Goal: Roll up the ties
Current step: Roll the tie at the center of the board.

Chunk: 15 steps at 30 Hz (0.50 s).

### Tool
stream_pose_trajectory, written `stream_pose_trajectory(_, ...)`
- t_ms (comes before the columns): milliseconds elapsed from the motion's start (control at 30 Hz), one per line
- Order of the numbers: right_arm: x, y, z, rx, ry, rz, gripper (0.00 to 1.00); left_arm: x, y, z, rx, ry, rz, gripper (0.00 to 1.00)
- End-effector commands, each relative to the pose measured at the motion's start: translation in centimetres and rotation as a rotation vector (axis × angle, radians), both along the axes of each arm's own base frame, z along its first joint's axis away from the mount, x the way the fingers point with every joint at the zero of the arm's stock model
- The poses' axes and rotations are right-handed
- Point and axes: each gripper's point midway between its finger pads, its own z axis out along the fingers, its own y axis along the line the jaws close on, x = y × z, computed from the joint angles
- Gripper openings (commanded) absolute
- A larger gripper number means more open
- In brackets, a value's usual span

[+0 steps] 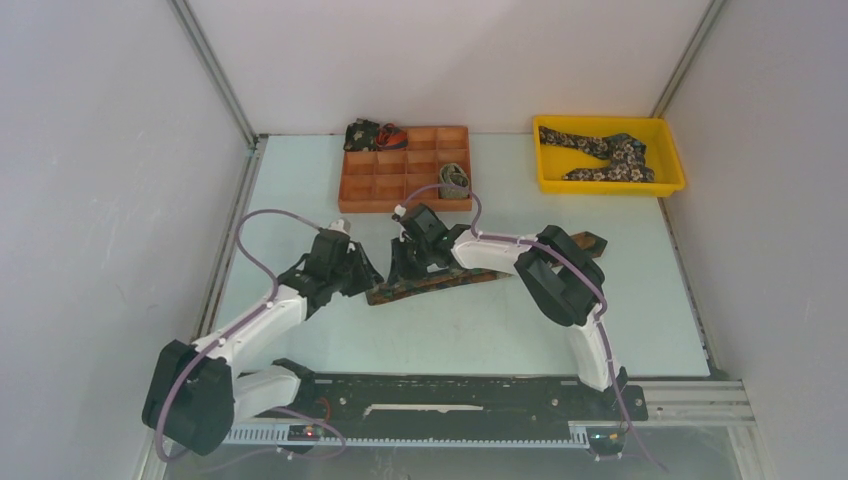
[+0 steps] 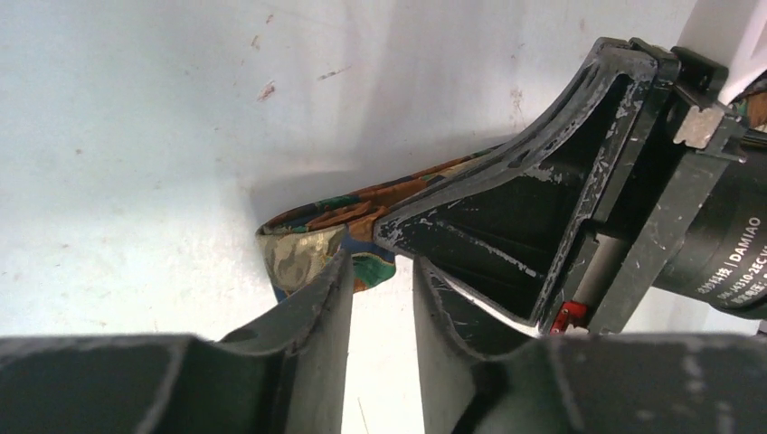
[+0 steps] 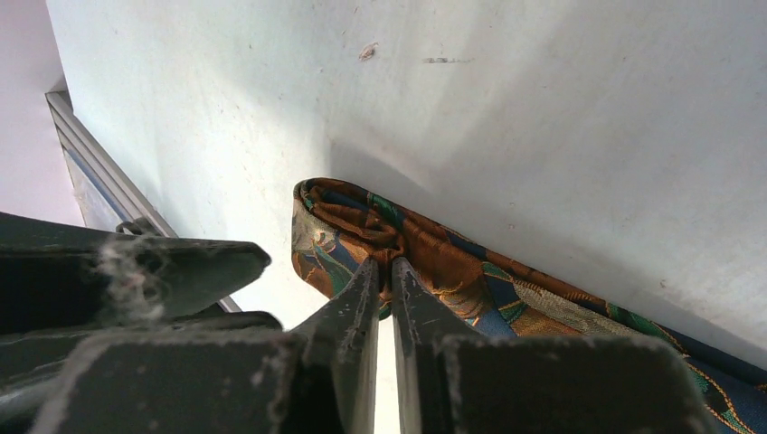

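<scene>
A rust, blue and green patterned tie (image 1: 455, 281) lies flat across the middle of the table, its left end folded over. In the right wrist view my right gripper (image 3: 387, 264) is shut on a pinch of the folded end of this tie (image 3: 470, 280). From above, the right gripper (image 1: 408, 262) stands over the tie's left part. My left gripper (image 1: 366, 277) is at the tie's left tip. In the left wrist view the left gripper (image 2: 381, 264) is open with a corner of the tie showing between its fingertips; the tie's fold (image 2: 306, 246) lies just past its left fingertip.
An orange compartment tray (image 1: 395, 190) at the back holds a rolled dark floral tie (image 1: 362, 134) and a small olive coil (image 1: 454, 180). A yellow bin (image 1: 672, 152) at the back right holds unrolled floral ties (image 1: 608, 156). White walls enclose the table.
</scene>
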Motion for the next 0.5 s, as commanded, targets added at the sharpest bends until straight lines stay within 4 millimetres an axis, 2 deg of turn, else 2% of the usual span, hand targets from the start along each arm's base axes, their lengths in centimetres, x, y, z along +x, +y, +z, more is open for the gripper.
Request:
stream_pose_trajectory(0,0.8,0.4,0.5,0.006,-0.025,0.011,0.10,-0.1,1.3,1.4,0.059,-0.057,0.010,0.40)
stream_pose_trajectory(167,0.9,0.4,0.2,-0.001,-0.026,0.017,0.09,-0.8,3.4,1.4,0.128,-0.057,0.043,0.46)
stream_pose_trajectory(333,1.0,0.3,-0.2,-0.007,-0.031,0.025,0.08,-1.6,4.7,0.2,0.132,-0.035,0.044,0.54)
stream_pose_trajectory(467,1.1,0.2,-0.5,-0.012,-0.037,0.033,0.08,-1.7,4.1,-0.1,0.088,-0.054,0.024,0.59)
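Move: The folded left end of the tie, where rolling begins, lies about 3 cm below the left hand, with next to no offset forward or sideways. The right hand already pinches beside this fold; from that hand the fold's middle is about 2 cm left, 1 cm back and 1 cm below. From the left hand, the tie's far tip is roughly 45 cm right and 11 cm ahead, and the orange box some 30 cm ahead and 4 cm right. Leftward about 4.5 cm and slightly back, the left hand draws away from the tie's folded end, arching up a little over 1 cm and sinking back to its starting height. Its fingers, already parted, spread to a bit over half open. The right hand stays put, nearly shut, keeping its pinch on the tie by the fold. ##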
